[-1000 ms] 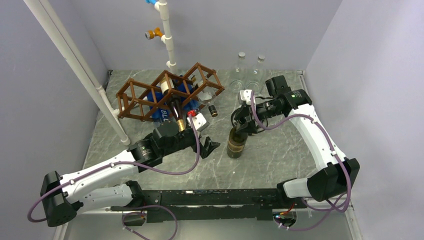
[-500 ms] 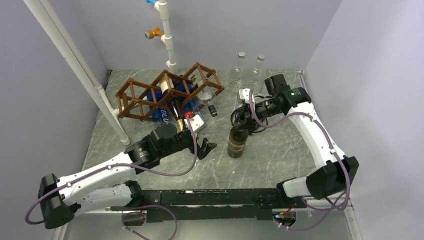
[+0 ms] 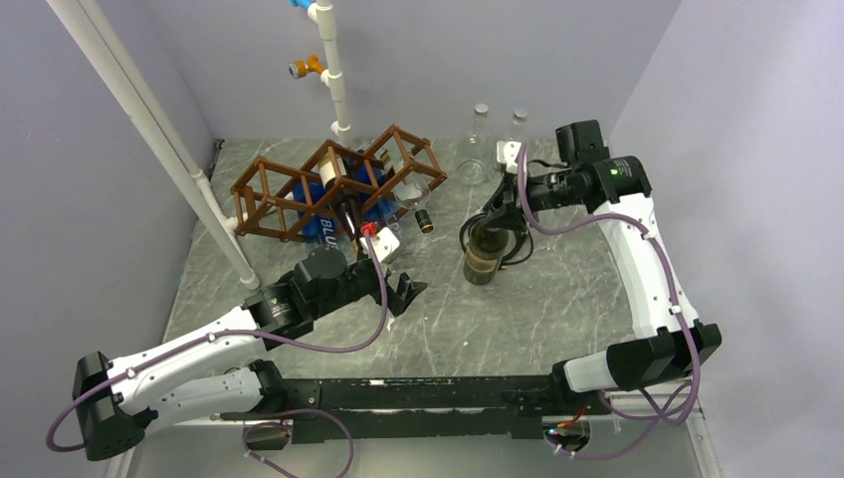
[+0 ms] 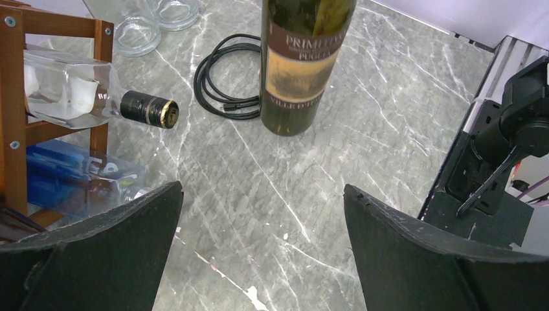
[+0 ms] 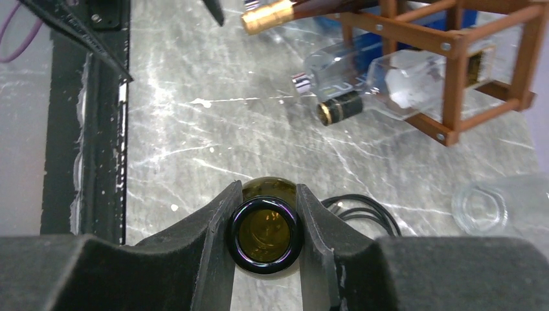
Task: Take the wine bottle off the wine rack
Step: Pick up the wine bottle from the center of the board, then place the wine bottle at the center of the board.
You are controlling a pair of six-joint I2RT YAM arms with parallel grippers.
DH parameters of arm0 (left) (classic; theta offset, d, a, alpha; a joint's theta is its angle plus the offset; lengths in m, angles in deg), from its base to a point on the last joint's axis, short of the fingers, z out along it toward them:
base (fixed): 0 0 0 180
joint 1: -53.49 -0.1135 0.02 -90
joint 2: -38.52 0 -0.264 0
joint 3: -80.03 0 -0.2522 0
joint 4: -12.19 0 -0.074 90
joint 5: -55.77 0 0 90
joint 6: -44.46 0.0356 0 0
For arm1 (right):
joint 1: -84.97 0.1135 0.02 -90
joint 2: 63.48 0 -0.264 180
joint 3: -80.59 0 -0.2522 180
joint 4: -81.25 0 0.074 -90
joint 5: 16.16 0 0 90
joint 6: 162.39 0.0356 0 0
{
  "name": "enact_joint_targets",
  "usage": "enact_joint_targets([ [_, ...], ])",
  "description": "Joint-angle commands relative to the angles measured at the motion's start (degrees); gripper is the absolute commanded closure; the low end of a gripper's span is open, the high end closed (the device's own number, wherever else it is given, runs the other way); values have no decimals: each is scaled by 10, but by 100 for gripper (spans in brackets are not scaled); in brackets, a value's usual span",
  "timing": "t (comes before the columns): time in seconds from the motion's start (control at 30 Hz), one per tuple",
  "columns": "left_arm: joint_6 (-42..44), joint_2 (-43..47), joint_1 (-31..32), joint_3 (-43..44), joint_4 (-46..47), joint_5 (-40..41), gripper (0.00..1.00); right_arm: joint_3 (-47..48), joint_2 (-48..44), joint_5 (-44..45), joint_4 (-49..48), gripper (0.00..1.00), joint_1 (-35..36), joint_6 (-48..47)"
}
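The wine bottle (image 3: 485, 263), dark green with a tan label, is held upright just above the grey marble table, right of the wine rack (image 3: 299, 189). My right gripper (image 3: 496, 221) is shut on its neck from the side; in the right wrist view both fingers press the rim of the open bottle mouth (image 5: 264, 234). My left gripper (image 3: 406, 292) is open and holds nothing, well above the table in front of the rack. The left wrist view shows the wine bottle (image 4: 301, 65) ahead of the left gripper (image 4: 262, 188) and the wine rack (image 4: 13, 97) at the left edge.
The rack holds a dark bottle with a gold capsule (image 3: 350, 227), a blue item and a clear bottle with a black cap (image 3: 422, 219). A black cable coil (image 4: 223, 84) lies by the bottle. Clear glass bottles (image 3: 480, 139) stand at the back. White pipes (image 3: 149, 129) rise at left.
My right gripper has closed on the bottle's neck and shifted it a little toward the back right. The left arm has drawn back slightly, still open.
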Motion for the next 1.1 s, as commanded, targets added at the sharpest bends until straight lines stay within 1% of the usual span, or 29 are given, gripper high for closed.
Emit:
enact_joint_targets([
  [0.0, 3, 16, -1, -5, -4, 17, 0, 62, 5, -4, -68, 100, -25, 71],
  [0.13, -1, 24, -1, -9, -8, 22, 1, 96, 25, 35, -120, 100, -44, 130],
  [0.3, -4, 34, -1, -16, -9, 27, 1, 109, 42, 84, -211, 100, -66, 208],
  [0.5, -6, 41, -1, -19, -14, 33, 1, 137, 69, 151, -278, 100, -82, 272],
  [0.73, -1, 50, -1, -24, -17, 44, 1, 133, 98, 211, -361, 100, -121, 348],
  [0.87, -1, 52, -1, -24, -20, 46, 0, 126, 116, 255, -398, 100, -123, 376],
  [0.9, -1, 53, -1, -25, -21, 48, 0, 125, 120, 266, -407, 100, -138, 382],
  [1.07, 0, 61, -1, -30, -24, 54, 0, 122, 139, 325, -448, 100, -147, 413],
])
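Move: The right hand already holds the green wine bottle by the neck, clear of the board. Two clear bottles stand at the back: the right one some 37 cm ahead and 10 cm to its right, the left one about 38 cm straight ahead, middles roughly 17 cm lower. The coiled cable lies 15 cm ahead, 7 cm right, 30 cm below. From the left hand, the right clear bottle is about 48 cm ahead, 28 cm right and 8 cm lower. Keeping its pinch on the neck, the right hand carries the wine bottle forward about 21 cm and to the right 12 cm, past the coiled cable towards the right clear bottle. It stays near one height and swings clockwise some 50 degrees, the bottle kept about upright. The open left hand drifts some 2 cm left. ##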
